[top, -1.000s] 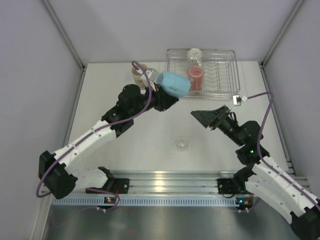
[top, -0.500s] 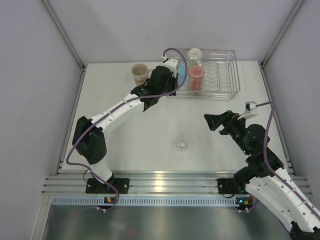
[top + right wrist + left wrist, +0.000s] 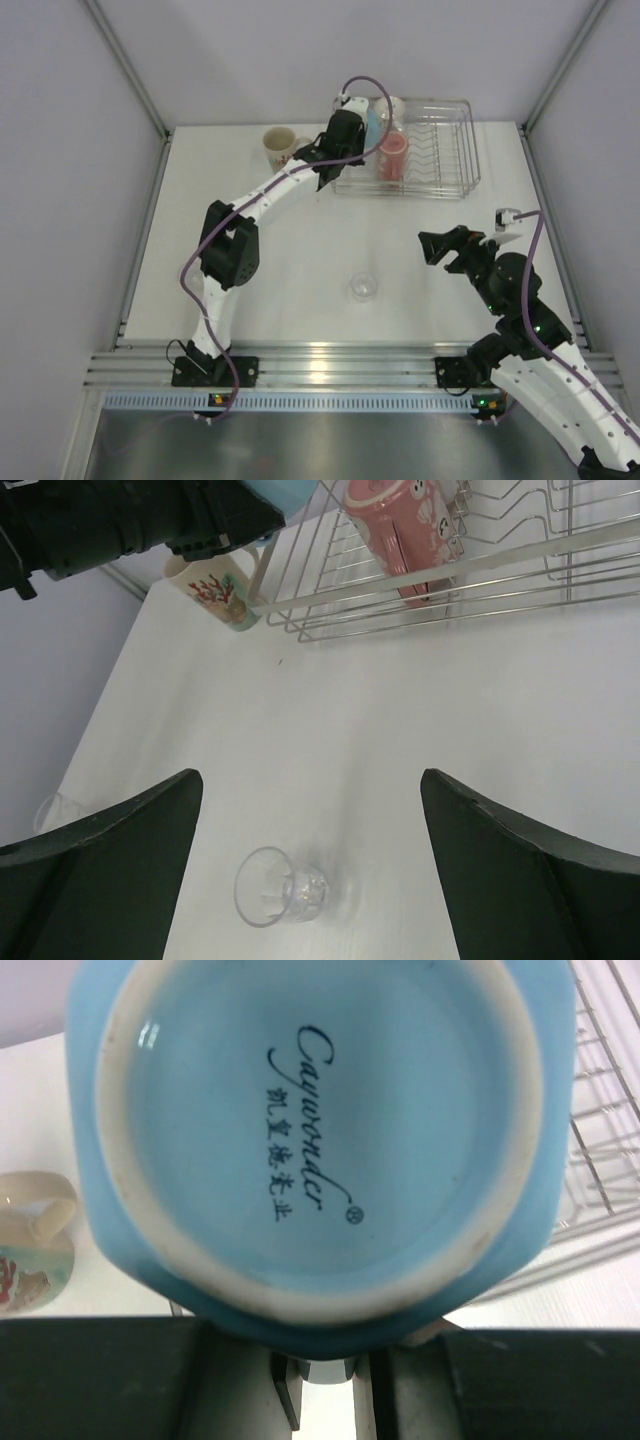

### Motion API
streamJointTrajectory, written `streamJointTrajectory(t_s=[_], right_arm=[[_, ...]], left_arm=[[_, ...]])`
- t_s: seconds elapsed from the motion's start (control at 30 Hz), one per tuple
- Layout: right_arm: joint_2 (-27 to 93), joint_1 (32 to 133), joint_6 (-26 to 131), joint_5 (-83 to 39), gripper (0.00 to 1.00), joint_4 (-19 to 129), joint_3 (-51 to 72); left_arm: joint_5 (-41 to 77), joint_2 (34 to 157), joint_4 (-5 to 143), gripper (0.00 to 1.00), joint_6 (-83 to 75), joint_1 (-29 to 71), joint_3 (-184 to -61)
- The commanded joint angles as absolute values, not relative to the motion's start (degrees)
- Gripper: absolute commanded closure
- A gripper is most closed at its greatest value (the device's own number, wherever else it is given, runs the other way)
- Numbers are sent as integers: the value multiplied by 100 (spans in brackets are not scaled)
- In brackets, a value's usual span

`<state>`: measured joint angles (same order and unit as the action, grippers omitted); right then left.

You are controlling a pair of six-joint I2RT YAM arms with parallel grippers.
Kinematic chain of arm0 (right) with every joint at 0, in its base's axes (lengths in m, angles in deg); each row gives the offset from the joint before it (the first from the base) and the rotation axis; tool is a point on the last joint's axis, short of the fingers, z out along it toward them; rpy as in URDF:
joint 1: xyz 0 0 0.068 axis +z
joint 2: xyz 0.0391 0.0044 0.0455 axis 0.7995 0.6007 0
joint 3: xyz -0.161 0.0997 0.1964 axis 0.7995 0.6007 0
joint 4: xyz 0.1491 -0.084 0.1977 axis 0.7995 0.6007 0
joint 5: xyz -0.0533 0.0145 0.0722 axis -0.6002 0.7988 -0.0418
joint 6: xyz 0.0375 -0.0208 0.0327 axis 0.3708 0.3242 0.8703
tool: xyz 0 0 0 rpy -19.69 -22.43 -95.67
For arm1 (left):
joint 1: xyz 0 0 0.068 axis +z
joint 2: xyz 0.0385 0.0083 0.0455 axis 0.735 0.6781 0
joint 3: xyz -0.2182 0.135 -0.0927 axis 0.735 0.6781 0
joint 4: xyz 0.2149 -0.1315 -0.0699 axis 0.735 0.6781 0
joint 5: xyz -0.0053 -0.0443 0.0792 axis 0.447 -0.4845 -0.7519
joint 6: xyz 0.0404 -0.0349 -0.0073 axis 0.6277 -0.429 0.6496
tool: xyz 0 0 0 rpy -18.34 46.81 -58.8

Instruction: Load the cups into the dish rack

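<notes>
My left gripper (image 3: 358,128) is shut on a light blue cup (image 3: 375,124) and holds it over the left end of the dish rack (image 3: 450,150). The cup's base (image 3: 320,1130), with dark script on it, fills the left wrist view; the gripper (image 3: 325,1360) clamps its handle. A pink mug with a handle stands inside the rack. Left of the rack stands a cream floral mug (image 3: 280,148) (image 3: 215,592). A small clear glass (image 3: 364,287) (image 3: 280,885) lies on the table, low between the open fingers of my right gripper (image 3: 442,246) (image 3: 310,865), which hangs above it.
The rack's wire wall (image 3: 420,580) and plate slots (image 3: 600,1110) rise at the back right. My left arm (image 3: 110,520) stretches across the back left. Another faint clear glass (image 3: 48,810) seems to sit at the left edge of the right wrist view.
My left arm has stretched out and carried the blue cup toward the back, over the rack's left end. The right arm pulled back slightly to the right.
</notes>
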<state>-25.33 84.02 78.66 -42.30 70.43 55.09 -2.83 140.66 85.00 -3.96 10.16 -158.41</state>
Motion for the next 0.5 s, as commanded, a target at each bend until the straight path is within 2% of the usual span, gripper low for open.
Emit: streamJointTrajectory(t_s=[0.0,0.2,0.47], right_arm=[[-2566,8367,7693,-4330,9,6933,5461],[-2513,8367,7561,-4374,9,6986,5435],[-2355,8367,7508,-4401,9,6933,5452]], left_arm=[[-381,14341,7952,100,-523,1223,-16789],[-399,14984,7908,100,-338,1373,-17546],[-267,15424,7452,100,-197,1496,-17662]])
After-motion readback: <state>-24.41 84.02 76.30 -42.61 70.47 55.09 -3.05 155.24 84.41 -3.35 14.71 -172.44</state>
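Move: The open spot in the dish rack for the held blue cup, left of the glass mug, lies about 9 cm ahead of the left hand, 1 cm to its right and 9 below. The pink mug stands some 9 cm to the hand's right and 2 ahead, the glass mug 9 right and 12 ahead, and the beige mug 16 left and 2 ahead. From the idle right hand the spot is roughly 34 cm ahead, 19 left and 12 below. The blue cup, still gripped by the left hand with its base facing back and up, is carried forward about 7 cm over the left part of the dish rack, past the pink mug on its right. The advance then eases off and turns into a descent, some 4 cm in all, towards the open spot beside the glass mug. The fingers keep their hold and the wrist barely turns. ##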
